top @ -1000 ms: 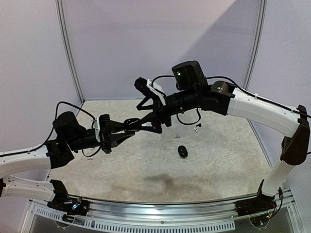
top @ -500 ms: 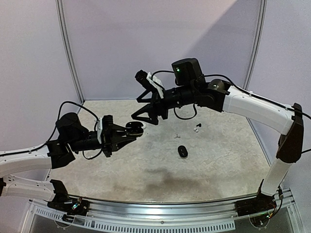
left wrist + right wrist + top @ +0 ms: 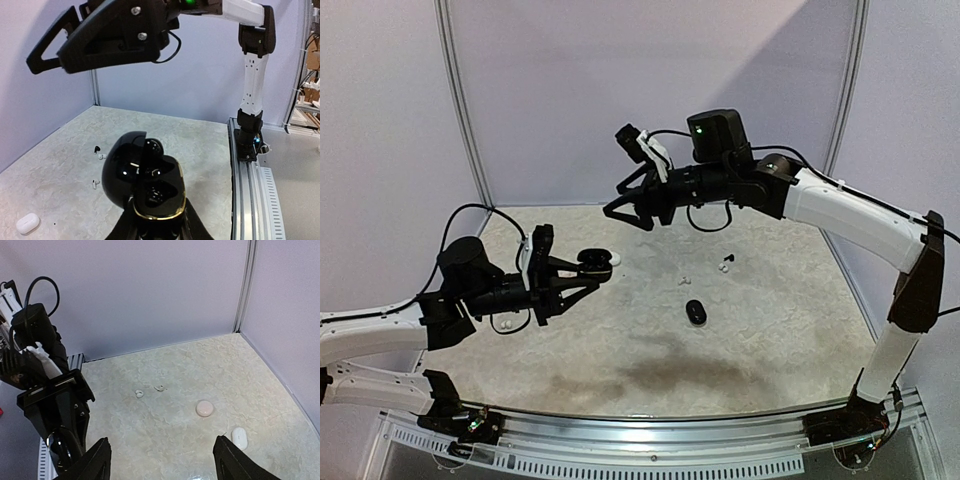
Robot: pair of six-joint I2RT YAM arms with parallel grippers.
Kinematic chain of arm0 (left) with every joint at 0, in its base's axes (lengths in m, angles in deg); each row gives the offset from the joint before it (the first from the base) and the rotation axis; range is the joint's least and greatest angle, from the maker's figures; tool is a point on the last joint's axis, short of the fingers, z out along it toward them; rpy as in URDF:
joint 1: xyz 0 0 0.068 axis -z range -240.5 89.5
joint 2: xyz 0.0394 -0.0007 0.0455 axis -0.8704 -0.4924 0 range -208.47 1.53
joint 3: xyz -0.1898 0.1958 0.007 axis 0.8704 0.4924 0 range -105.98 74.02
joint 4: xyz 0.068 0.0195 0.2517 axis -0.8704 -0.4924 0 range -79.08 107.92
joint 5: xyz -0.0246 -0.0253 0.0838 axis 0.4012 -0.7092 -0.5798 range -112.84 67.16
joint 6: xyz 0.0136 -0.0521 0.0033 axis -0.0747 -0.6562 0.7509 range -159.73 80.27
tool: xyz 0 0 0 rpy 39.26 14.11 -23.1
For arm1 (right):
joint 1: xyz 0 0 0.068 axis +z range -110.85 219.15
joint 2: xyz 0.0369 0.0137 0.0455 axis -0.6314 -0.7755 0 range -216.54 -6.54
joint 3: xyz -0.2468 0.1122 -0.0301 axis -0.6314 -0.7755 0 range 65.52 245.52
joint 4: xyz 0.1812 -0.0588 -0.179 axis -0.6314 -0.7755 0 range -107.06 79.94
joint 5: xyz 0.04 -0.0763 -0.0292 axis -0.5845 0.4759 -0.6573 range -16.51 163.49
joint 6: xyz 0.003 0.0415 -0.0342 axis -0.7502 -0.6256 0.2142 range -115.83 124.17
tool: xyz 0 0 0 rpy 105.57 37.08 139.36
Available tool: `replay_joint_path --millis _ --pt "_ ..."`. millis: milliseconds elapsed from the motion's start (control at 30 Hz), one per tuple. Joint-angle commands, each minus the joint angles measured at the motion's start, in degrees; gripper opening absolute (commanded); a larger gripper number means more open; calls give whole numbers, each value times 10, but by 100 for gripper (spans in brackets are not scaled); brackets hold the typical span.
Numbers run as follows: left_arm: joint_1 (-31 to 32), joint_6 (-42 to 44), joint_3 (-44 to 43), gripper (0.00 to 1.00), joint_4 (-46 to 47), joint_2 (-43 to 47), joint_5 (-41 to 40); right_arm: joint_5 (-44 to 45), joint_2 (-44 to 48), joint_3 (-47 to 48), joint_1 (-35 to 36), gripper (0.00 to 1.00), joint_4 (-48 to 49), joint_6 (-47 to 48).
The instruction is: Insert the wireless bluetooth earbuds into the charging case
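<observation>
My left gripper [image 3: 157, 229] is shut on the base of an open glossy black charging case [image 3: 150, 192] with a gold rim, its lid swung to the left. A black earbud [image 3: 152, 146] sits at the case's upper slot and stands a little proud. The lower slot is dark, and I cannot tell what is in it. From above, the case [image 3: 591, 261] hangs over the table's left half. My right gripper [image 3: 631, 214] hovers higher and further back, open and empty, its fingers [image 3: 95, 462] wide apart. Loose white earbuds [image 3: 139, 394] and a black one [image 3: 96, 148] lie on the table.
A shut black case [image 3: 695, 312] lies mid-table, with two white earbuds [image 3: 724, 266] behind it. A round white case [image 3: 204, 408] and an oval white case [image 3: 239, 437] lie below the right gripper. Purple walls close in the back and sides, and a metal rail [image 3: 650, 428] runs along the front.
The right gripper has lifted up and back, away from the case it stood at a second ago, and its jaws have narrowed a little. The left gripper still holds the case, shifted slightly.
</observation>
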Motion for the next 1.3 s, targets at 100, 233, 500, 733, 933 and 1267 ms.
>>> replay_joint_path --millis 100,233,500,733,933,1267 --pt "-12 -38 14 0 20 2 -17 -130 87 -100 3 55 63 38" --pt "-14 -41 15 0 25 2 -18 -151 117 -134 13 40 63 62" --pt "-15 -38 15 0 28 -1 -14 -162 65 -90 37 20 0 87" --pt "-15 -32 16 0 29 -1 -14 -158 25 -57 43 15 -30 104" --pt "-15 -31 18 0 30 -2 -16 -150 21 -57 43 13 -35 110" --pt "-15 -24 14 0 33 -6 -14 -136 -1 -36 44 13 -59 111"
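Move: The open black charging case, held in the left fingers, lies about 9 cm back, 3 cm to the left and 6 cm below the right hand. On the table, some 33 cm beneath the right hand, the white case is about 15 cm ahead and 5 cm left, and the closed black case 3 cm back and 18 cm right. From the left hand point the held case sits about 1 cm forward, right and up. Swinging back about 9 cm and a little to its right, the right hand turns some 20 degrees counter-clockwise and shuts its empty, wide-open fingers nearly fully; it then eases about 3 cm left and 4 cm down, bringing the tips close over the open case's well. The left hand keeps its grip on the case, almost still. ##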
